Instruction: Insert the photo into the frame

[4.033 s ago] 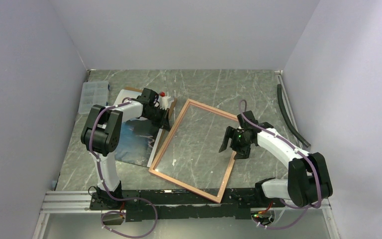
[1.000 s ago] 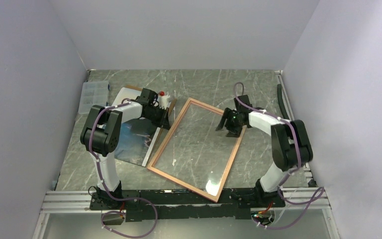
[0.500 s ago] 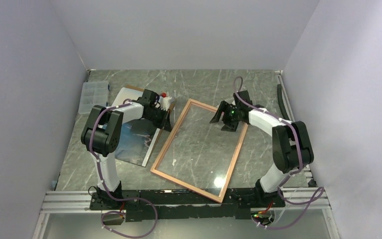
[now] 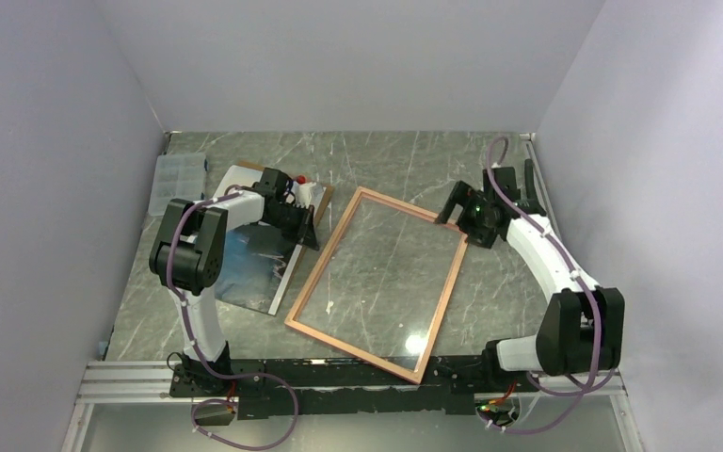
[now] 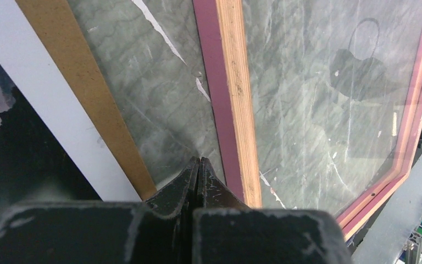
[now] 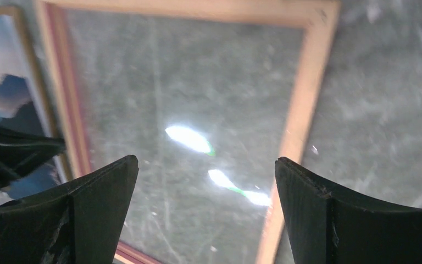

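Note:
The frame (image 4: 442, 301) lies flat in the middle of the table, tan back up, with the marble showing through its pane. The photo (image 4: 245, 268), dark mountains with a white border, rests left of it on a brown backing board (image 5: 82, 93). My left gripper (image 4: 309, 231) is shut on nothing, its tips (image 5: 199, 160) low over the bare strip between the board and the frame's left rail (image 5: 236, 99). My right gripper (image 4: 459, 215) hangs open above the frame's far right corner. Its view looks down through the jaws (image 6: 206, 160) at the pane and right rail (image 6: 302, 110); the photo (image 6: 5, 93) shows at the left edge.
A clear plastic organiser box (image 4: 168, 179) sits at the far left by the wall. A small red and white item (image 4: 303, 181) lies behind the left gripper. A black strip (image 4: 544, 207) runs along the right wall. The arms' mounting rail (image 4: 339, 395) borders the near edge.
The right gripper has moved toward the far side, from above the pane to the frame's far right corner, and opened wider. The frame barely moved. The left gripper stayed shut beside the left rail.

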Action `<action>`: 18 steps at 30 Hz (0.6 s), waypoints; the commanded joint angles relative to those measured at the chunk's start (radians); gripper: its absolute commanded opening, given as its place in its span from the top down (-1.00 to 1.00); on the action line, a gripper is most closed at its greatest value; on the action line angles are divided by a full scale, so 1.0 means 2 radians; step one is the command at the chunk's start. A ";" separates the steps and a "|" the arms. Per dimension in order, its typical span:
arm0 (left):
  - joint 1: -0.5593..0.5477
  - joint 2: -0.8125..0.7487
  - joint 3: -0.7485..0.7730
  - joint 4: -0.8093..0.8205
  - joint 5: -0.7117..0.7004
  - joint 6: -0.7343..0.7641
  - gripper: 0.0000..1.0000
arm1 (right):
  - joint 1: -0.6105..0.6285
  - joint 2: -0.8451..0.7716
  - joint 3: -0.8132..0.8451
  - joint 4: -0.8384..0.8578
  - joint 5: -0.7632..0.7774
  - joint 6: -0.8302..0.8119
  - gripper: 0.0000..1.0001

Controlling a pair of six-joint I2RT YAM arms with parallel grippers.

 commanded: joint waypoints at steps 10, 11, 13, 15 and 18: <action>-0.006 -0.030 -0.008 0.000 0.031 0.006 0.95 | -0.026 0.042 -0.100 0.059 -0.061 0.026 -0.99; -0.007 -0.028 -0.008 0.001 0.031 0.005 0.95 | -0.027 0.055 -0.096 0.075 -0.074 0.032 -0.99; -0.009 -0.024 -0.007 0.006 0.028 0.005 0.95 | -0.028 0.081 -0.079 0.102 -0.094 0.042 -0.99; -0.010 -0.017 -0.004 0.010 0.025 0.002 0.95 | -0.028 0.107 -0.052 0.115 -0.106 0.051 -0.96; -0.010 -0.008 0.004 0.013 0.023 -0.001 0.95 | -0.029 0.139 -0.004 0.125 -0.111 0.055 -0.91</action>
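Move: The right hand is open and held up. The stretch of the frame's right rail it goes for lies about 4 cm back, 3 cm to the right and 12 cm below it, and the frame's far right corner about 3 cm ahead and 4 cm right, equally low. The left hand's shut fingertips sit low beside the frame's left rail, level with it and some 3 cm to its left; the photo's middle is roughly 13 cm left and 1 cm ahead of them. Down and back first, the right hand swoops some 10 cm lower with a slight swing right, then comes forward about 3 cm and left about 2 cm, still sinking a little. Its fingers stay wide open, tipping some 15 degrees steeper, and straddle the right rail; the right finger comes against the outer side and pushes the rail left. ##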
